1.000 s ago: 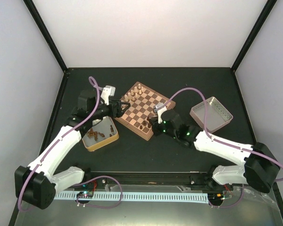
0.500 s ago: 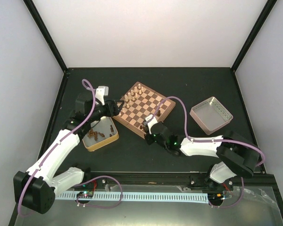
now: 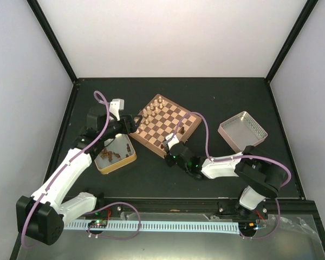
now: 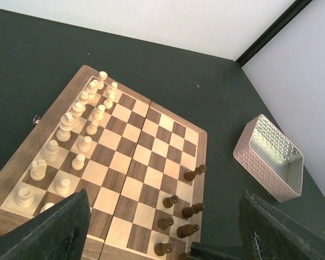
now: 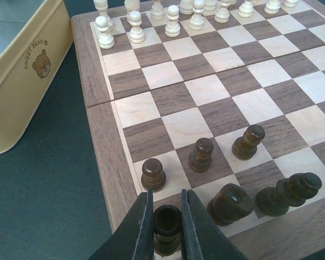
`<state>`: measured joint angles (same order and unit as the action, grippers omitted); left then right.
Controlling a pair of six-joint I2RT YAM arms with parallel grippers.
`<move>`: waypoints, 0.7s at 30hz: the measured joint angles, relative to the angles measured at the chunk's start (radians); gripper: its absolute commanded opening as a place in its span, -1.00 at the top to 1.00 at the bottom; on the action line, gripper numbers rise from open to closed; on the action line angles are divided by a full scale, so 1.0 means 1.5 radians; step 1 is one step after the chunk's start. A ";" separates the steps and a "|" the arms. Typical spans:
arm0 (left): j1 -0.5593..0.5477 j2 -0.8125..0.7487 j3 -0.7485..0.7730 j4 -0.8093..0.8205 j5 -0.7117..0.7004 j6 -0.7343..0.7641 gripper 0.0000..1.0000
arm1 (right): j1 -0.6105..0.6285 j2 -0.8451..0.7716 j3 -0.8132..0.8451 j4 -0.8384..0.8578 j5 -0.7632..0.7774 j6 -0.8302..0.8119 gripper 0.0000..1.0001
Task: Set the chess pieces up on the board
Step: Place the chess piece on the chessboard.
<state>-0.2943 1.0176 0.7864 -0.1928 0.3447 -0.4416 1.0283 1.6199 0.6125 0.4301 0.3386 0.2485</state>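
Note:
The board [image 3: 149, 147] lies at the table's middle, with cream men along its far-left side. Several dark chess pieces [image 4: 168, 201] stand in its near-right corner area. My right gripper [image 5: 167, 216] is shut on a dark piece [image 5: 167, 221], upright over the corner square by the board's rim [image 5: 100, 130]. A dark pawn [image 5: 153, 173] stands just beyond it and other dark men [image 5: 230, 203] to its right. In the top view the right gripper [image 3: 171, 145] sits at the board's near edge. My left gripper [image 3: 134, 123] hovers open and empty at the board's left corner.
A yellow tin [image 3: 131, 157] holding loose dark pieces sits left of the board, its wall [image 5: 21, 70] close to the right gripper. A pale metal tray [image 3: 242, 131] lies to the right of the board. The cream chessmen [image 4: 70, 124] fill two rows.
The right arm has folded in, carrying its shut gripper left along the board's near edge to the corner square. The left arm drew back slightly and now holds still.

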 measured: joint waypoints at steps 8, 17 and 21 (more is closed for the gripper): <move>0.007 0.011 0.000 0.005 0.014 -0.003 -0.53 | 0.000 0.021 0.000 0.024 0.012 -0.009 0.72; 0.014 0.021 0.000 0.005 0.035 -0.005 -0.53 | 0.000 0.023 0.000 0.030 0.026 -0.019 0.41; 0.018 0.023 0.000 0.006 0.045 -0.005 -0.53 | 0.000 0.016 0.000 0.021 0.023 -0.012 0.38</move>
<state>-0.2680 1.0523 0.7860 -0.1844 0.4122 -0.4496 1.0283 1.6444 0.6125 0.4614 0.3737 0.2302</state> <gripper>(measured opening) 0.766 0.306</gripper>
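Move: The dark chess piece is already pinched in the right gripper; its corner square, the one nearest the robot, lies practically straight beneath, about 3 cm down. From that gripper, the nearest dark pawn is some 2 cm ahead and 2 left, the dark knight 2 ahead and 2 right, and a second pawn about 4 straight ahead. From the idle left gripper, the corner square is roughly 9 cm back, 9 right and 19 down. Ease the right gripper down and slightly forward, only about half a centimetre each, to set the chess piece on the corner square beside the knight. Then hold almost still and spread the fingers from nearly shut to about a third open, releasing the piece, with one fingertip coming close to the knight. ##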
